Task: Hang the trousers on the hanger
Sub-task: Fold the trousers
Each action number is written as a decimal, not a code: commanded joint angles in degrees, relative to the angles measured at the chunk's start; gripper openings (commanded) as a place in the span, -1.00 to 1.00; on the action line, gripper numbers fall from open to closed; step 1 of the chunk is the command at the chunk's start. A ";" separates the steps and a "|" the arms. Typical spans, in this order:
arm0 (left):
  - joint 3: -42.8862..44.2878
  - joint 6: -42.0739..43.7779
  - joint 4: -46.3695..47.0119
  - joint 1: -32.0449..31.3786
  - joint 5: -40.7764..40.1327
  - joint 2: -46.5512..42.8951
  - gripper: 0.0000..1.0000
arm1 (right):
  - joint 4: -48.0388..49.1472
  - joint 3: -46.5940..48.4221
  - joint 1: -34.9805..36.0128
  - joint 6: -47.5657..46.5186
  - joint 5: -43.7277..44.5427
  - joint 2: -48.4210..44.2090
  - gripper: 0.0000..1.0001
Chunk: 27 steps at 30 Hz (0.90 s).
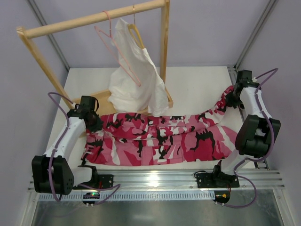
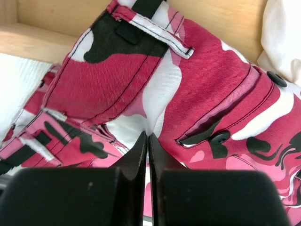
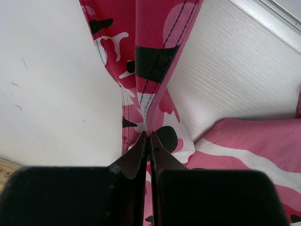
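The camouflage trousers (image 1: 160, 139) lie spread across the table, waist to the left and leg ends to the right. My left gripper (image 1: 96, 123) is shut on the waist area, and the left wrist view shows its fingertips pinching a puckered fold of cloth (image 2: 148, 137) near a belt loop and a buttoned pocket (image 2: 221, 137). My right gripper (image 1: 231, 100) is shut on a leg end, and cloth (image 3: 150, 56) rises taut from its closed tips (image 3: 149, 135). The pink wire hanger (image 1: 120, 52) hangs by its hook from the wooden rail, apart from both grippers.
A wooden clothes rack (image 1: 94, 19) stands at the back, with its post (image 1: 164, 52) and base (image 2: 47, 42) close behind the trousers. A white garment (image 1: 136, 84) on a tan hanger hangs beside the pink one. A metal rail (image 1: 155, 179) runs along the near edge.
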 commanded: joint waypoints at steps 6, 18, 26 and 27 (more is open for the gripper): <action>-2.56 -5.78 -4.92 -0.54 -0.77 -7.80 -0.99 | 1.22 0.11 -0.48 -1.26 -1.50 -3.40 -0.93; 5.93 -8.17 -16.51 -6.60 -6.01 -7.37 0.10 | 0.87 0.90 -0.83 -1.87 -2.82 -1.64 -0.93; 19.90 -13.08 -14.58 -6.43 -14.55 1.47 0.48 | 1.22 0.55 -1.10 -1.87 -2.65 -2.17 -0.93; 20.71 -15.88 -14.50 -6.34 -13.94 3.16 0.48 | 1.31 0.47 -1.01 -1.78 -2.47 -2.51 -0.93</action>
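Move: The left hand has the upper waist part of the trousers pinched. The near waist corner of the lower layer lies about 15 cm back, 6 cm left and 3 cm below it. The rack's wooden base sits some 10 cm ahead, level sideways, and the white garment's lower part about 12 cm ahead and 20 cm right. From the right hand, which holds a leg end, that waist corner lies around 68 cm left and 27 cm back. Back towards its own base by about 5 cm, first lifting slightly and then dipping, with a slight drift right, the left hand drags the pinched waist fabric towards the near side of the trousers. Its fingers then open wide and let go as it swings up about 12 cm and forward some 6 cm, clear of the cloth. The right hand stays almost still, keeping its grip on the leg end. ##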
